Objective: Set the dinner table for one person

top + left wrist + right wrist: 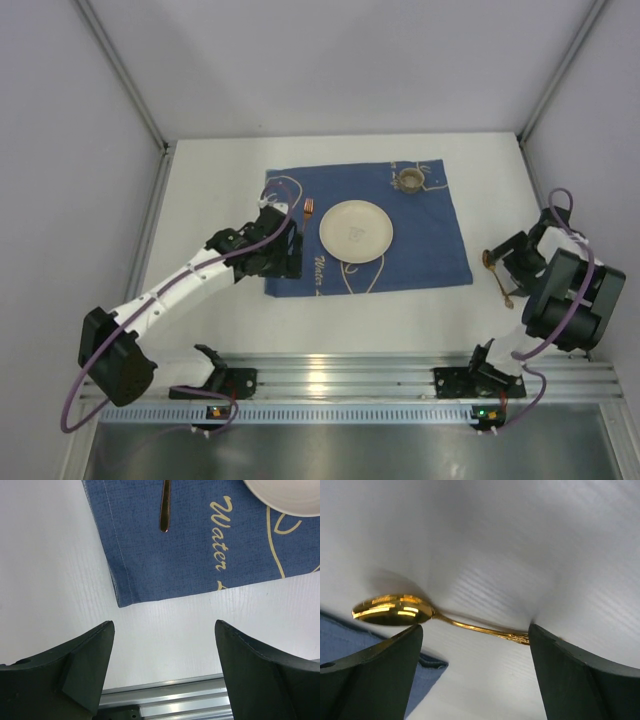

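Note:
The white dinner table [215, 190] carries a blue cloth [430, 245] with a white plate [356, 230] in its middle. A gold fork [309, 210] lies left of the plate, and a small cup [409, 180] stands at the cloth's far right. A gold spoon [497, 277] lies on the bare table right of the cloth. My right gripper [508, 262] is open just over it; in the right wrist view the spoon [470, 626] spans the gap in front of my fingertips. My left gripper [288, 255] is open and empty at the cloth's near left corner [122, 600].
A ribbed aluminium rail [350, 375] runs along the near edge and shows in the left wrist view [170, 700]. Grey walls close in the table at left, right and back. The fork's handle [165, 510] and the plate's rim [285, 500] show in the left wrist view.

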Controlling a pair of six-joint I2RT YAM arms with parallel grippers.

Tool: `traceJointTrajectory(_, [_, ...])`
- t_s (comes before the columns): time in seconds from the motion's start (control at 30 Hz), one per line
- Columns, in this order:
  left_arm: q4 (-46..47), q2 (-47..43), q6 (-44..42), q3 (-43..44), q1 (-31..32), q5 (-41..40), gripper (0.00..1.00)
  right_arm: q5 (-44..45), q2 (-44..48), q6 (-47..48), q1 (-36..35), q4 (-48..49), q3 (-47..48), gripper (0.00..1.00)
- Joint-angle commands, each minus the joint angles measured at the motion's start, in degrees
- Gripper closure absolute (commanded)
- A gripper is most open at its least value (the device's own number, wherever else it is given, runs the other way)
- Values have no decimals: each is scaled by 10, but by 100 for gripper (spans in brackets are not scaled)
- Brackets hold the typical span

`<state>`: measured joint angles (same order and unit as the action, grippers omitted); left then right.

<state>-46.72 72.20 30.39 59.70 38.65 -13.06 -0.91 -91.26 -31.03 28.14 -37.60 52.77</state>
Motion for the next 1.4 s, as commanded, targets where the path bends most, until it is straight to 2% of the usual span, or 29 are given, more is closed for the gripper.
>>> traceJointTrajectory(0.0, [22, -23, 19, -14, -2, -1, 14, -36, 43, 2, -26, -18, -25, 13])
traceJointTrajectory(0.13, [24, -29, 29, -23, -1, 2, 14, -31, 57, 25, -29, -29, -27, 13])
traceJointTrajectory(0.3, [25, -51, 34, -43, -1, -6, 14, -16, 22, 40, -29, -27, -26, 14])
traceJointTrajectory(0.43, [20, -71, 40, -59, -1, -14, 14, 7, -6, 41, -30, -22, -14, 20])
traceJointTrajectory(0.47, [18, -77, 43, -62, -1, -16, 14, 21, -19, 40, -30, -22, -7, 23])
traceJointTrajectory(0.5, [15, -80, 45, -68, -1, -17, 14, 27, -26, 40, -31, -22, -1, 32])
traceJointTrajectory(0.57, [12, -93, 49, -73, -2, -21, 14, 42, -45, 41, -32, -24, 11, 41])
traceJointTrajectory(0.67, [12, -108, 56, -85, -1, -29, 14, 63, -72, 40, -39, -27, 24, 64])
traceJointTrajectory(0.83, [16, -116, 69, -87, -1, -31, 14, 110, -107, 41, -90, -41, 44, 69])
traceJointTrajectory(0.93, [23, -112, 71, -90, -1, -35, 14, 131, -124, 41, -116, -47, 56, 83])
traceJointTrajectory(0.97, [24, -109, 72, -92, -2, -36, 14, 134, -131, 41, -120, -48, 63, 94])
traceJointTrajectory(1.0, [27, -109, 73, -93, -1, -36, 14, 135, -134, 41, -125, -52, 67, 100])
traceJointTrajectory(1.2, [45, -93, 71, -89, -2, -17, 14, 148, -125, 68, -156, -122, 152, 100])
traceJointTrajectory(1.37, [72, -58, 60, -66, -1, 15, 15, 202, -49, 74, -196, -175, 223, 100])
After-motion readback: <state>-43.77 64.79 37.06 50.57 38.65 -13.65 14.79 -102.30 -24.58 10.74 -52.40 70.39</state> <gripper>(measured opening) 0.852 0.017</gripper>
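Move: The spoon lies almost under the right hand, its middle about 2 cm to the left, 1 cm back and 2 cm below, bowl outward. The mat's near right corner is some 9 cm left of this hand and 3 cm back; the plate is about 32 cm left and 8 cm ahead. From the left hand, the spoon is roughly 44 cm to the right, 3 cm back and 13 cm down. Right hand slips left, pinches the spoon's handle, carries it 5 cm forward and up; left eases back. ##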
